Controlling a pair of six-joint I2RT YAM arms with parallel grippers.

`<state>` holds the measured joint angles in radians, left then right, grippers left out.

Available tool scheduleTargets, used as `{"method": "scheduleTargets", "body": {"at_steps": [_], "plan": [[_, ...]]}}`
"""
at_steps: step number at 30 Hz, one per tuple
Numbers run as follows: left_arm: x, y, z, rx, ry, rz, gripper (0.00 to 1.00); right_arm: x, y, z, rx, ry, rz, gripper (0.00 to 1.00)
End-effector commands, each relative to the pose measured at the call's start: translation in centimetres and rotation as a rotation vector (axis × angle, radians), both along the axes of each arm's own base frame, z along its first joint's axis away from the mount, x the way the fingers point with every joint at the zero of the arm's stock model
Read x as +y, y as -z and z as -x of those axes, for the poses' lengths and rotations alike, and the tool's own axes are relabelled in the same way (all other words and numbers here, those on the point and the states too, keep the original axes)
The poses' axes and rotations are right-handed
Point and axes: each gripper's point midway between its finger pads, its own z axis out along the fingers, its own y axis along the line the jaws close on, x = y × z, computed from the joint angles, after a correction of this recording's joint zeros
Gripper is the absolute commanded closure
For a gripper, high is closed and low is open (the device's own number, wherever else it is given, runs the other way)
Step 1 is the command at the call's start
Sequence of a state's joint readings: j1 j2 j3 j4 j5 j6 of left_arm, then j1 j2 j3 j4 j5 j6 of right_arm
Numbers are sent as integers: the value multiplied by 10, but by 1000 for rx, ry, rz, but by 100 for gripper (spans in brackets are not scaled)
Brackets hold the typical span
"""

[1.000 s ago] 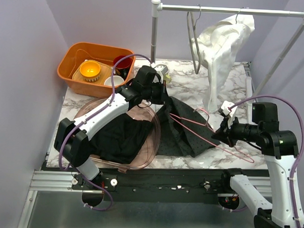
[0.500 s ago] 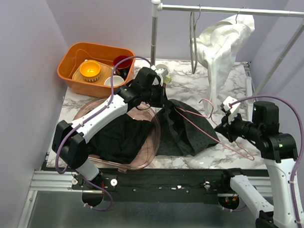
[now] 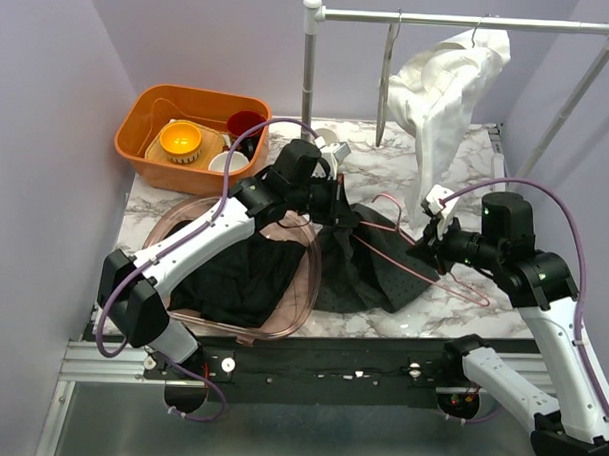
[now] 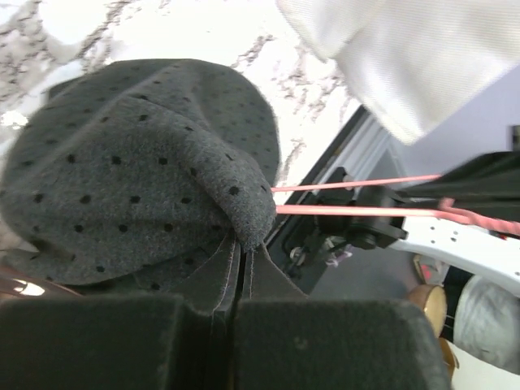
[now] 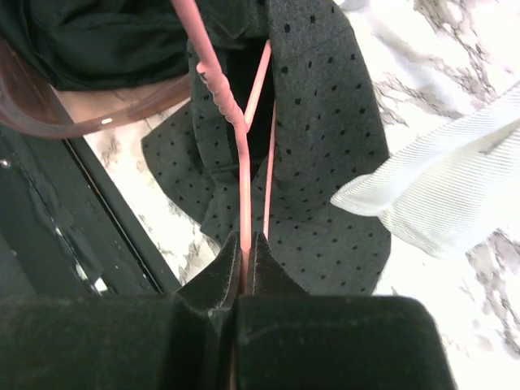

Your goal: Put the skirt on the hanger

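The skirt (image 3: 373,265), dark grey with black dots, lies bunched on the marble table, and its upper edge is lifted. My left gripper (image 3: 337,203) is shut on that edge; in the left wrist view the cloth (image 4: 138,162) hangs from the closed left gripper (image 4: 242,253). The pink wire hanger (image 3: 399,234) runs across and into the skirt. Its right shoulder is pinched in my right gripper (image 3: 425,251). Seen from the right wrist, that right gripper (image 5: 248,244) is shut on the hanger (image 5: 233,114), whose two wires pass into an opening of the skirt (image 5: 325,162).
An orange tub (image 3: 148,113) with bowls and cups stands at the back left. A clear basin (image 3: 307,288) holding black clothes sits front left. A clothes rail (image 3: 442,20) at the back carries a white garment (image 3: 444,103) and a grey hanger (image 3: 387,81).
My right gripper has carried the hanger left, further into the skirt. The left gripper has shifted right, still holding the skirt's edge raised.
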<state>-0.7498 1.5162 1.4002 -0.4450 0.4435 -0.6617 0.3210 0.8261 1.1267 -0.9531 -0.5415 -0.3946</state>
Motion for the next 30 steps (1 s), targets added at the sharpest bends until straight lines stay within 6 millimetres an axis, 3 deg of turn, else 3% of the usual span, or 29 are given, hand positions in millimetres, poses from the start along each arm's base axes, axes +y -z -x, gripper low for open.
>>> {"method": "scheduleTargets", "body": {"at_steps": [1, 5, 8, 14, 16, 17, 19, 20, 23, 30], "plan": [[-11, -72, 41, -52, 97, 210, 100, 19, -13, -12, -68, -38, -105, 99], [-15, -83, 63, -47, 126, 263, 100, 27, 11, -8, -21, -116, -102, 99], [-18, -91, 73, -53, 139, 295, 100, 35, 8, 6, -32, -211, -131, 99], [-24, -80, 87, -31, 229, 290, 100, 35, -8, 18, -123, -255, -159, 99], [-24, -74, 91, -28, 248, 275, 88, 37, -14, 22, -154, -273, -176, 100], [-23, -69, 92, -36, 257, 262, 74, 37, -15, 23, -162, -280, -182, 99], [-17, -62, 96, -46, 270, 235, 60, 39, -16, 23, -168, -286, -195, 100], [-14, -58, 97, -49, 275, 222, 48, 40, -15, 21, -166, -285, -196, 99], [-5, -56, 100, -116, 303, 186, 30, 42, -8, 15, -142, -277, -205, 99], [34, -54, 95, -344, 308, 10, 21, 41, -3, 1, -140, -233, -211, 100]]}}
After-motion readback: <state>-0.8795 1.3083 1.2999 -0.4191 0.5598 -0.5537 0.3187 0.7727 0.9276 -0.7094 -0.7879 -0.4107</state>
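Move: My left hand pinches the grey dotted skirt's edge at the pink hanger's left end, which lies only about 2 cm to its right, 1 cm back and 3 cm below. From this hand the hanger's hook is some 8 cm right and 4 cm ahead, and the neck about 13 cm right and 3 cm back. From my right hand, which grips the hanger beside its neck, the skirt's pinched edge is roughly 14 cm left and 5 cm ahead, at about the same height. I draw the pinched skirt edge back towards my base and up with my left hand, about 7 cm each way, its fingertips tipping up, then ease a little farther back and down while opening wide and letting go of the cloth. My right hand keeps its grip on the hanger and feeds it some 3.5 cm left into the skirt, turning about 10 degrees counter-clockwise. ##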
